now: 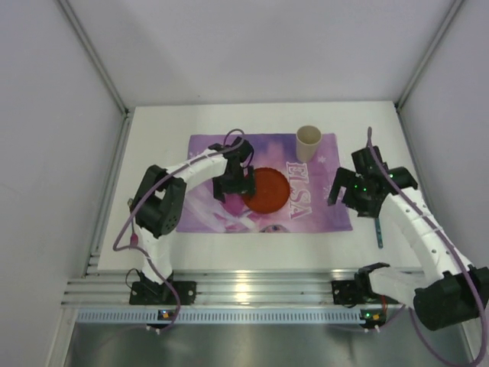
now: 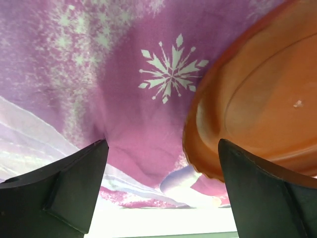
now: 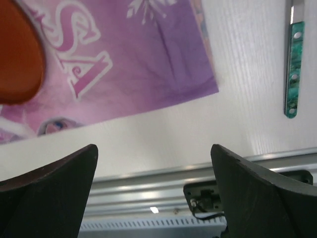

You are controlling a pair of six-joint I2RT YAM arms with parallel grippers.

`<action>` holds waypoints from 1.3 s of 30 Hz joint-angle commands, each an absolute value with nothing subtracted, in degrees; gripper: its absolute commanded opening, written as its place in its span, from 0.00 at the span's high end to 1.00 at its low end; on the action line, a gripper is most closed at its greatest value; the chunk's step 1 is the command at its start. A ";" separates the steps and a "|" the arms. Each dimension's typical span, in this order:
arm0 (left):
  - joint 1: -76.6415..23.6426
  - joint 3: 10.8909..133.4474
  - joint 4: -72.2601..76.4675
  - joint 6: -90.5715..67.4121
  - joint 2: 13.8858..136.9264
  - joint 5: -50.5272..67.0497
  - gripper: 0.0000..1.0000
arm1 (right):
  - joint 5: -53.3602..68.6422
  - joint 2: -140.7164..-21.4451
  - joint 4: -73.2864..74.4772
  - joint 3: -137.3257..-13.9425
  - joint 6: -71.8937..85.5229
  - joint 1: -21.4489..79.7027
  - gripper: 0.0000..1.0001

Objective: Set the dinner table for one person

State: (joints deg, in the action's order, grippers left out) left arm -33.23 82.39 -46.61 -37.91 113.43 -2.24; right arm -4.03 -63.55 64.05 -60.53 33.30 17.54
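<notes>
The dinner table is a white top carrying a purple snowflake placemat. An orange plate lies on the middle of the mat. A beige cup stands upright at the mat's far right corner. My left gripper hovers at the plate's left rim, open. In the left wrist view the plate fills the right side, and its left rim reaches in between the fingers. My right gripper hangs open over the mat's right edge, empty. A green-handled utensil lies on bare table to its right.
A silver aluminium rail runs along the near edge with both arm bases on it. Grey walls close in the left, right and far sides. The green-handled utensil lies just off the mat's near right corner.
</notes>
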 commanded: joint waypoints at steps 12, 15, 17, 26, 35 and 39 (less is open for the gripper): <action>-32.87 82.89 -51.68 -36.48 89.57 -1.23 0.02 | -9.39 -72.85 47.55 -48.07 35.07 -10.36 0.07; -32.78 80.78 -53.00 -36.04 85.88 -0.97 0.02 | -14.04 -76.71 46.85 -52.37 34.28 -12.04 0.07; -32.87 80.25 -53.35 -35.60 84.12 -0.35 0.02 | -15.90 -79.00 46.85 -55.45 33.49 -12.13 0.08; -32.78 81.03 -55.11 -34.54 82.97 2.46 0.02 | -18.10 -86.65 39.73 -49.84 33.58 -12.04 0.14; -32.87 80.94 -57.39 -33.93 81.83 1.85 0.02 | -20.04 -93.95 36.56 -51.41 31.99 -12.22 0.43; -32.78 82.18 -58.18 -34.28 82.18 1.84 0.02 | -18.37 -95.62 34.90 -51.07 31.73 -12.22 0.97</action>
State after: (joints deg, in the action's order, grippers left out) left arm -33.04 80.34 -56.10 -34.54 83.72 1.69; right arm -16.62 -92.03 38.37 -52.53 31.83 -11.64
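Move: The spoon lies about 17 cm to the right of the right hand, 2 cm ahead and 14 below. The plate is some 18 cm to the right hand's left and 12 ahead, the cup about 6 left and 23 ahead. From the opened left hand, the fork is roughly 31 cm left and 11 back, the plate's middle 10 right and 1 back, the spoon about 44 right and 11 back. Swinging right, down and 30 degrees clockwise, the right hand pinches the spoon's neck; left rises about 16 cm. ##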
